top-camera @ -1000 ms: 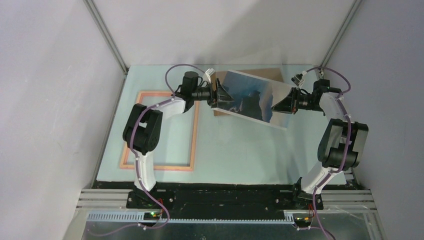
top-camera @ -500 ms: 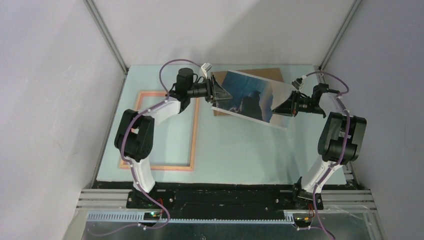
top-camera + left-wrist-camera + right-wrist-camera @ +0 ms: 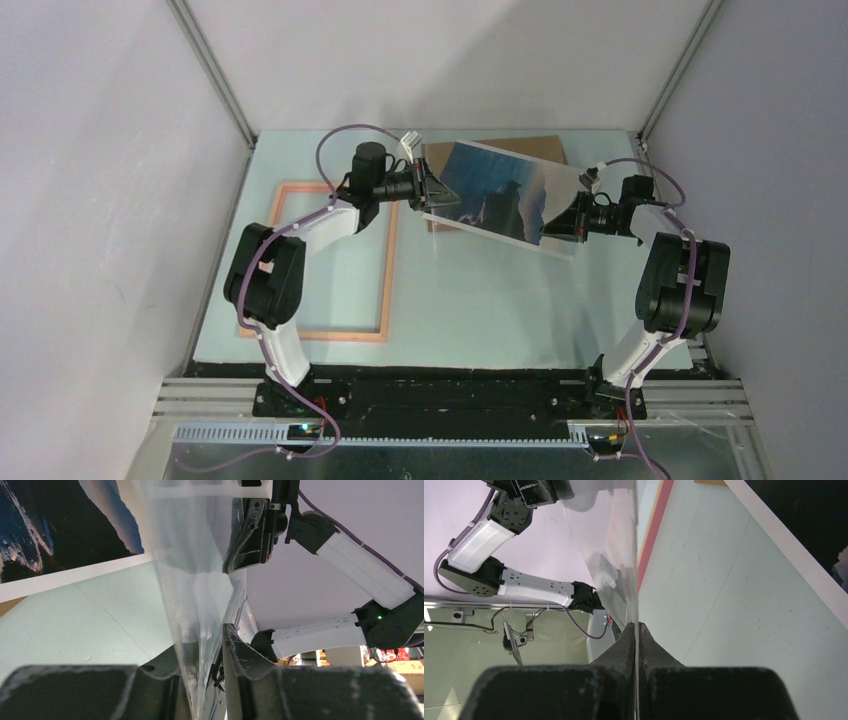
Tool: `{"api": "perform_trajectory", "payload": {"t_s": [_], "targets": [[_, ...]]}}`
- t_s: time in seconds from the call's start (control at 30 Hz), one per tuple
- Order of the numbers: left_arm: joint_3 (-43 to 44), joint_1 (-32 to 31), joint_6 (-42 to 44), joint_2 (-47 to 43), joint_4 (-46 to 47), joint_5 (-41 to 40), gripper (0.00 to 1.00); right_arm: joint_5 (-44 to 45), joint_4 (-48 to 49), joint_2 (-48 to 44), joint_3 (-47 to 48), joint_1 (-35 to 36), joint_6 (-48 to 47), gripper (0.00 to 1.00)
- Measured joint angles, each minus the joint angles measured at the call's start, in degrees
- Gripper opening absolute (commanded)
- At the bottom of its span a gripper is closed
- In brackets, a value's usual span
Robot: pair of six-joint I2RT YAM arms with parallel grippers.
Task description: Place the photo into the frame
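Note:
The photo, a seascape print with a white border, lies flat at the back of the table, partly on a brown board. Both wrist views show the photo down on the table, below the grippers. The pink frame lies at the left with bare table inside it. A thin clear glossy sheet hangs bowed in the air between both grippers. My right gripper is shut on its right end. My left gripper has its jaws around the left end, with a narrow gap showing.
The brown backing board lies against the back edge under the photo. Pale walls with metal posts close in the table on three sides. The arms' base rail runs along the near edge.
The left gripper's jaws have narrowed from wide open to a small gap around the sheet's left end. The right gripper has moved down and slightly towards the near edge, bowing the sheet.

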Motion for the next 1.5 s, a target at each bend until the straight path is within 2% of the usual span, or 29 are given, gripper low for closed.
{"api": "perform_trajectory", "payload": {"t_s": [0.2, 0.33, 0.4, 0.5, 0.6, 0.67, 0.8, 1.0, 1.33, 1.5], "targets": [[-0.6, 0.0, 0.7, -1.5, 0.0, -2.3, 0.01, 0.7, 9.1, -2.8, -2.8, 0.9, 8.0, 0.00], [-0.6, 0.0, 1.9, -2.4, -1.2, -3.9, 0.00, 1.1, 14.1, -3.9, -4.5, 1.4, 12.5, 0.01], [-0.8, 0.0, 2.6, -2.9, -2.1, -4.8, 0.00, 1.3, 15.6, -4.2, -4.9, 1.7, 13.9, 0.12], [-1.3, 0.0, 4.3, -4.2, -4.2, -6.1, 0.00, 1.7, 16.5, -4.3, -5.2, 2.0, 15.1, 0.35], [-1.4, 0.0, 6.1, -5.8, -6.9, -6.5, 0.00, 2.5, 16.8, -4.5, -5.2, 2.0, 15.3, 0.52], [-1.4, 0.1, 7.6, -7.1, -8.7, -6.8, 0.00, 3.1, 16.7, -4.9, -5.2, 2.0, 15.3, 0.70], [-1.4, 0.7, 11.5, -10.3, -12.7, -7.2, 0.00, 3.8, 16.7, -5.4, -5.3, 2.0, 15.1, 0.84], [-1.3, 2.6, 17.6, -13.8, -18.8, -7.2, 0.00, 5.4, 16.6, -6.6, -5.3, 2.0, 14.7, 0.92], [-1.3, 6.3, 26.2, -19.3, -28.4, -7.3, 0.00, 9.8, 15.9, -11.6, -5.3, 2.4, 13.6, 0.93], [-1.3, 9.3, 29.7, -24.7, -32.7, -7.7, 0.00, 14.8, 12.9, -12.5, -4.4, 5.5, 11.6, 0.93]]}}
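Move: The clear sheet spans the gap between the hands, its middle about 10 cm right of the left hand and 3 cm ahead, near hand height. From the right hand, already pinching it, the middle is some 11 cm left, 7 cm ahead and 4 cm up. On the table, roughly 20 cm below the left hand, the photo lies about 12 cm ahead and 16 cm right of it, the frame some 26 cm left and 4 cm back. The left fingers, already around the clear sheet's edge, close the rest of the way and pinch it; the right fingers keep their hold until then, open wide and let go, that hand staying nearly in place. The left hand then draws the sheet away, about 11 cm left and 6 cm up, easing back slightly, with its fingertips dipping and the wrist rolling, some 25 degrees in all. ##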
